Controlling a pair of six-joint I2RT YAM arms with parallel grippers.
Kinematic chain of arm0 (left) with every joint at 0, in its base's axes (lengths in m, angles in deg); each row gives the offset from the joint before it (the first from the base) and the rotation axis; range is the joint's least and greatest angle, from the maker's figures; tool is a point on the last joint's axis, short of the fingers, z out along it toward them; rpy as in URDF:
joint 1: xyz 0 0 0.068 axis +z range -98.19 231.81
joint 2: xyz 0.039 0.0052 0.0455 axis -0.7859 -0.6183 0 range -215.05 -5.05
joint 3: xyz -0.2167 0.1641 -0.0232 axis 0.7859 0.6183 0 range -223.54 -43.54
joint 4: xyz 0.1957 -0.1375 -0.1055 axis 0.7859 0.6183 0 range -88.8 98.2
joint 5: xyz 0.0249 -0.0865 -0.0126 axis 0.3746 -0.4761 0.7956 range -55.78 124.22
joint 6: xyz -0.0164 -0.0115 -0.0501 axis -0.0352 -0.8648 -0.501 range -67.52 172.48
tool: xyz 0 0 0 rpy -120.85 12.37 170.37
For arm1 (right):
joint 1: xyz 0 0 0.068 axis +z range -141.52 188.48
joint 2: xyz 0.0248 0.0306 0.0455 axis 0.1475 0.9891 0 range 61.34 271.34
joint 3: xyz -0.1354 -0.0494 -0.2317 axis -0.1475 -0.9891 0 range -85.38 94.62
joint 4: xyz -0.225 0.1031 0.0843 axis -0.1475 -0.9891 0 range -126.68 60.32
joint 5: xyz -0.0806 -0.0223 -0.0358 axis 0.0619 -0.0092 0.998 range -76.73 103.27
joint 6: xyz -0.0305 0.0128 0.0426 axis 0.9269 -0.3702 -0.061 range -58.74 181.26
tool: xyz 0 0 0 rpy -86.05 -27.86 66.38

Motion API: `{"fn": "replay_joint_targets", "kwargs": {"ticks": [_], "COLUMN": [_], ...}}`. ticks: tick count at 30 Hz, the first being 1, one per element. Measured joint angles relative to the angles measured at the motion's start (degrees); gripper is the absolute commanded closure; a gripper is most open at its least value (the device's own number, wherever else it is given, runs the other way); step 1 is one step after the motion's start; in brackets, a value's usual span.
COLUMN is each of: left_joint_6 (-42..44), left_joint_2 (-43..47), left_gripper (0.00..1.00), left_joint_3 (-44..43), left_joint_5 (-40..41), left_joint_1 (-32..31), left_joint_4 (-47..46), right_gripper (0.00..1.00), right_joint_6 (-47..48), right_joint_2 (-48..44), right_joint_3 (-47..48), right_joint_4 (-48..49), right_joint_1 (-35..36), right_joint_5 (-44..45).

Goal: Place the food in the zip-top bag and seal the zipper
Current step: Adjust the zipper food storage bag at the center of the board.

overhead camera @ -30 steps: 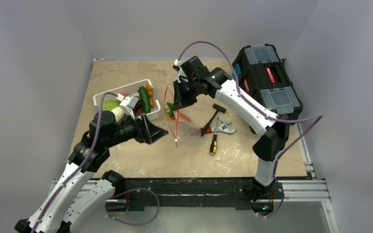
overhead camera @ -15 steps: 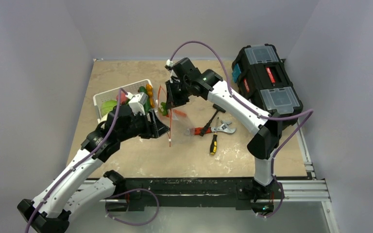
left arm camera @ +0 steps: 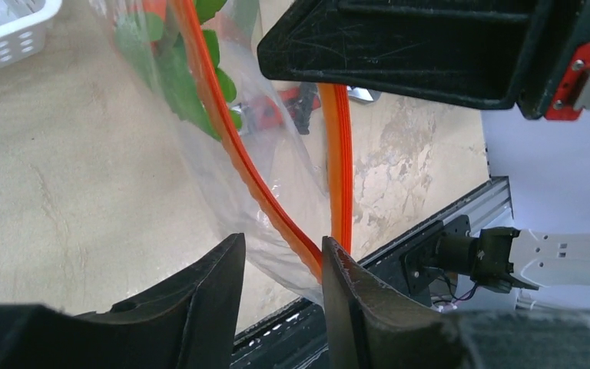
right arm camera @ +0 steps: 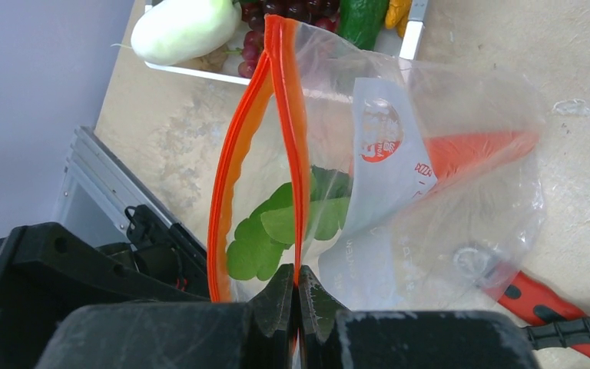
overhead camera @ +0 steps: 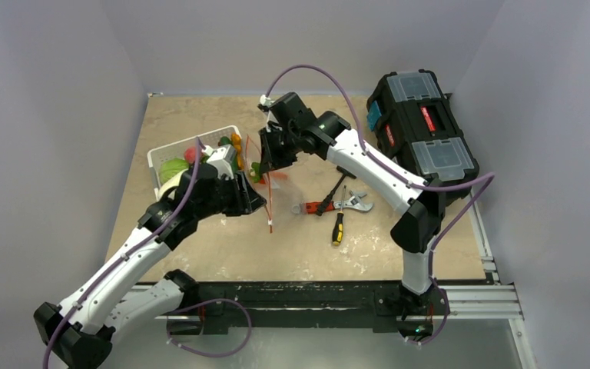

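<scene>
The clear zip-top bag hangs upright with its mouth gaping. My right gripper is shut on one side of the red-orange zipper. Leafy greens and an orange carrot lie inside the bag. My left gripper stands partly open around the other zipper strip. That strip touches the right finger, and a gap shows beside the left finger. More food sits in the white basket: a pale cabbage, grapes and a cucumber.
A red-handled wrench, a hammer and a screwdriver lie right of the bag. A black toolbox stands at the back right. The basket sits just behind my left arm.
My left gripper has moved down to the bag's mouth, and its jaws have narrowed around one zipper strip. My right gripper has shifted the bag slightly left.
</scene>
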Motion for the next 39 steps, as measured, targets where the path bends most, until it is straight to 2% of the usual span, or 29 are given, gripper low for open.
{"fn": "replay_joint_targets", "kwargs": {"ticks": [2,5,8,10,15,17,19,24,28,35,39], "left_joint_6": [-0.2,-1.0,-2.0,-3.6,-9.1,-11.5,-13.1,-16.7,-19.5,-22.7,-23.8], "left_joint_2": [-1.0,-2.4,-2.6,-1.7,1.2,1.5,1.5,2.1,2.5,3.6,3.8], "left_gripper": [0.75,0.99,1.0,1.0,1.0,1.0,1.0,1.0,1.0,1.0,1.0], "left_joint_3": [0.2,0.5,1.0,1.5,1.6,1.1,0.7,0.4,0.3,-0.1,-0.6], "left_joint_5": [-0.5,-1.4,-1.9,-1.9,-1.2,-1.0,-0.7,0.8,1.6,2.8,3.3], "left_joint_1": [0.0,0.0,0.0,0.0,0.0,0.0,0.0,0.0,0.0,0.8,1.2], "left_joint_4": [-0.9,-1.8,-2.7,-3.4,-4.5,-4.4,-4.6,-5.0,-5.6,-5.9,-6.2], "right_gripper": [1.0,1.0,0.98,0.86,0.41,0.29,0.24,0.18,0.17,0.19,0.22], "right_joint_6": [0.1,0.5,1.2,2.3,5.8,7.5,9.1,11.7,14.6,21.6,23.9], "right_joint_2": [0.0,0.0,-0.1,-0.6,-5.5,-8.9,-13.7,-25.9,-36.9,-54.8,-57.4], "right_joint_3": [0.0,0.0,-0.3,-1.6,-9.5,-13.5,-17.9,-25.4,-36.2,-62.0,-66.5], "right_joint_4": [0.1,0.3,0.7,1.6,3.9,5.6,8.0,15.2,24.8,41.9,47.7], "right_joint_1": [0.2,0.5,0.7,0.7,0.7,0.7,0.7,0.7,1.6,14.4,16.9], "right_joint_5": [0.2,0.3,0.3,0.7,5.0,7.1,8.3,10.3,10.6,13.9,16.4]}}
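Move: My left hand's half-open fingers are right at the bag's zipper, its near stretch about 1 cm to their right and 1 cm below; the food basket sits some 14 cm ahead, 16 cm left and 15 cm down. From my right hand, shut on the bag's rim, the white slider is about 11 cm back, 1 cm right and 4 cm lower. The wrench lies 4 cm back, 17 cm right and 18 cm below it, the screwdriver 9 cm back, 19 cm right and 19 cm below. I shut my left fingers on the bag's mouth by the zipper, then lift it about 6 cm, the wrist turning some 25 degrees. Once that grip is closed, my right hand opens wide and lets go, pulls off to the right and up, then sweeps back, ending some 13 cm nearer my base with its fingers swung up to point forward and left, towards the slider end. ##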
